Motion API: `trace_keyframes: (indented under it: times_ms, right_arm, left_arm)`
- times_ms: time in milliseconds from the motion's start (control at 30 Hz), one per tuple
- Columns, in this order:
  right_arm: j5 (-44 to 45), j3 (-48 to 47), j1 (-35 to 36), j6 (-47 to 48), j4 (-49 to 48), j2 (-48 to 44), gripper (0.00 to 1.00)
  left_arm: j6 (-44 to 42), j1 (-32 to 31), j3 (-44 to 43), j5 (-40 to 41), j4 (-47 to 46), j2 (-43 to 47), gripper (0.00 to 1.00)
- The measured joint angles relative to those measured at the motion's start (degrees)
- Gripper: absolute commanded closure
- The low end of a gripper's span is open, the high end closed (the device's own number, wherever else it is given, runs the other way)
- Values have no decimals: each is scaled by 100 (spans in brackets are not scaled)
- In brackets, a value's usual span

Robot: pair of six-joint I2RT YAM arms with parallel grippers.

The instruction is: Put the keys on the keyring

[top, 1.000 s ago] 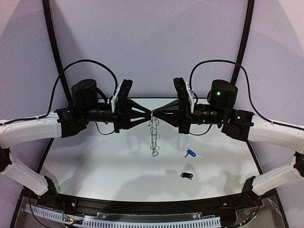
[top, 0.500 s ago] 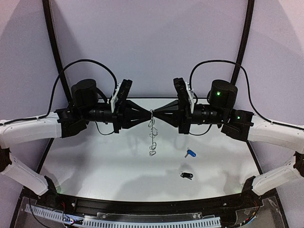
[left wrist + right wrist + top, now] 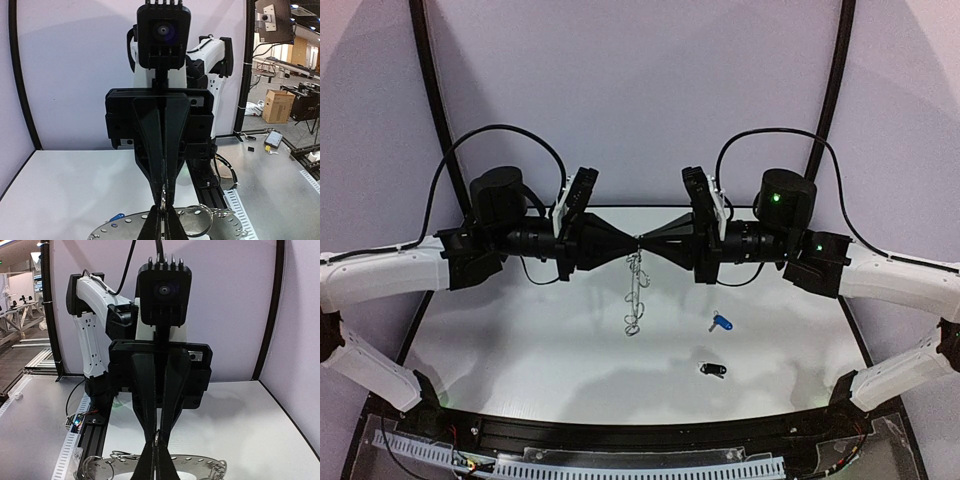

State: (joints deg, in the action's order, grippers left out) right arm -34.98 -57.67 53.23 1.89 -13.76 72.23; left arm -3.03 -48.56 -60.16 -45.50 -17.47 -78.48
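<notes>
In the top view my left gripper (image 3: 628, 240) and right gripper (image 3: 648, 240) meet tip to tip above the table. Both are shut on the top rim of the keyring (image 3: 635, 292), which hangs edge-on below them. In the left wrist view my fingers (image 3: 155, 227) pinch a wire loop (image 3: 163, 200) on the flat perforated keyring (image 3: 115, 231). In the right wrist view the ring (image 3: 210, 462) lies below my closed gripper (image 3: 158, 450). The blue-headed key (image 3: 721, 322) and the black-headed key (image 3: 712, 370) lie on the table to the front right, apart from both grippers.
The white table (image 3: 520, 340) is bounded by a black rail (image 3: 640, 430) at the near edge and curved black posts (image 3: 430, 90) at the back. A larger split ring (image 3: 197, 222) hangs on the keyring's edge.
My right gripper has drifted slightly left while both grippers stay shut tip to tip. The hanging keyring's lower end has swung a little to the left. The keys have not moved.
</notes>
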Motion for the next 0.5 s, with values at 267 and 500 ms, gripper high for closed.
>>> trace_keyframes:
  times_ms: [267, 500]
  right_arm:
    - [28, 0, -15, 24, 74, 4, 63]
    - [42, 0, 2, -85, 50, -39, 37]
  left_arm:
    - [68, -37, 240, 498, -157, 109, 99]
    - [-323, -37, 404, 774, 286, 291, 99]
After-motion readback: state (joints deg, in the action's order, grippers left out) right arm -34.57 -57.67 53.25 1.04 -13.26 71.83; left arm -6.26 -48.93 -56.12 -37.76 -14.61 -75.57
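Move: Between the two hands' meeting, shut fingertips hangs the keyring, its middle some 8 cm below both hands and about 1 cm back. From either hand, the blue key lies on the table about 16 cm right and 4 cm ahead, and the black key about 14 cm right and 6 cm back, both some 33 cm down. Opening to about half, the right fingers let go of the keyring's top while that hand stays in place. The left hand keeps its pinch and first eases about 1 cm forward, then sinks roughly 2.5 cm with a small shift left, away from the right fingertips, turning some 5 degrees counter-clockwise. ##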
